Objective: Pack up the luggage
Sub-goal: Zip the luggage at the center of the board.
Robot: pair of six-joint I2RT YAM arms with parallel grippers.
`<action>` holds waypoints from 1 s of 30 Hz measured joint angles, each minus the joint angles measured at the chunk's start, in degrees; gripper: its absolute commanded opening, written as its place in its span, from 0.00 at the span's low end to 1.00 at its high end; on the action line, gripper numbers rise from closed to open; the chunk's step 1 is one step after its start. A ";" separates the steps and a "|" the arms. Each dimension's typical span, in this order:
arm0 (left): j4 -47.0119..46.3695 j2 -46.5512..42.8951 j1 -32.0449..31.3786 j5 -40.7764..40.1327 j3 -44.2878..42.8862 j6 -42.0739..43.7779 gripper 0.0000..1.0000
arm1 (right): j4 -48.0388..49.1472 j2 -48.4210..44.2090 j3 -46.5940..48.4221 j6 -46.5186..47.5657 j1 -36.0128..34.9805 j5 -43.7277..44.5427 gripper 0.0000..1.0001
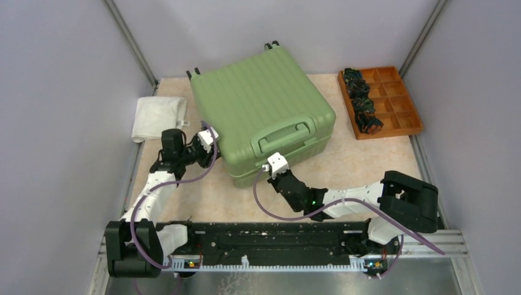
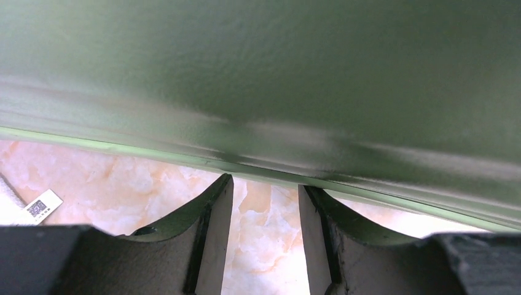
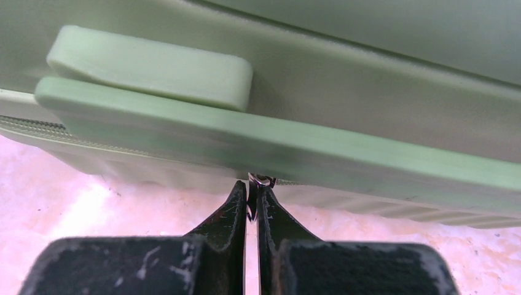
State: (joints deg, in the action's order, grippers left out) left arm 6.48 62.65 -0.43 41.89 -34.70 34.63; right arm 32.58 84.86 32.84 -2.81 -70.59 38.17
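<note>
The luggage (image 1: pixel 264 110), a light-green ribbed hard-shell suitcase, lies closed and flat on the table, handle (image 1: pixel 284 136) toward the arms. My right gripper (image 1: pixel 271 167) is at its near side, below the handle (image 3: pixel 153 67), shut on the small metal zipper pull (image 3: pixel 261 180) at the zip line. My left gripper (image 1: pixel 212 136) is at the suitcase's left side. In the left wrist view its fingers (image 2: pixel 215 209) stand apart with only bare table between them, tips up against the lower edge of the shell (image 2: pixel 258 74). The lining is hidden.
An orange compartment tray (image 1: pixel 402 101) with dark items in its left cells sits at the back right. A folded white cloth (image 1: pixel 158 117) lies left of the suitcase, its label (image 2: pixel 43 206) showing. Grey walls close in both sides.
</note>
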 measured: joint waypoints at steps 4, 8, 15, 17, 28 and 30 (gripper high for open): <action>1.22 0.02 -0.59 -1.57 -0.74 0.42 0.50 | -0.13 1.60 1.29 0.98 -2.05 3.54 0.00; 1.73 0.09 -0.94 -3.63 -1.20 1.01 0.49 | -1.11 2.64 2.62 1.44 -4.09 5.09 0.00; 1.70 0.35 -1.16 -5.46 -1.68 0.96 0.49 | -2.75 2.99 3.61 -0.22 -6.29 6.58 0.09; 1.68 0.46 -1.29 -5.46 -1.77 0.85 0.49 | -2.89 2.97 3.61 -1.40 -6.80 7.30 0.21; 6.03 0.50 -6.40 -1.81 -3.13 0.35 0.49 | 5.05 -8.35 0.07 -9.09 -13.99 6.64 0.60; 6.69 0.50 -6.60 -0.98 -3.52 0.20 0.49 | 3.54 -10.01 0.07 -11.54 -13.99 7.58 0.60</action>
State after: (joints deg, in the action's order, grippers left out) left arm 13.17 63.16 -7.03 40.91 -38.22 34.83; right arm 36.12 74.85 32.91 -14.35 -84.58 45.76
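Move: The zipper pull is already between the right hand's shut fingers, low on the luggage's near face; the near left corner lies some 11 cm to its left and about level, the carry handle roughly 10 cm ahead, 4 cm right and 9 cm higher. The left hand's fingers are at the luggage's left wall, about 2 cm to their right; from that hand the pull lies around 17 cm right, 6 cm back and slightly lower. The right hand keeps its pinch on the zipper pull and drags left and back along the near face for some 3 cm while the left hand braces against the left wall, then its fingers open about halfway, let the pull go, and it backs off and rises nearly 8 cm, rolling its left side up by some 20 degrees. As the right lets go, the left hand, fingers held half open, reverses a slight leftward drift and pushes the luggage about 4 cm to the right and a little back. ##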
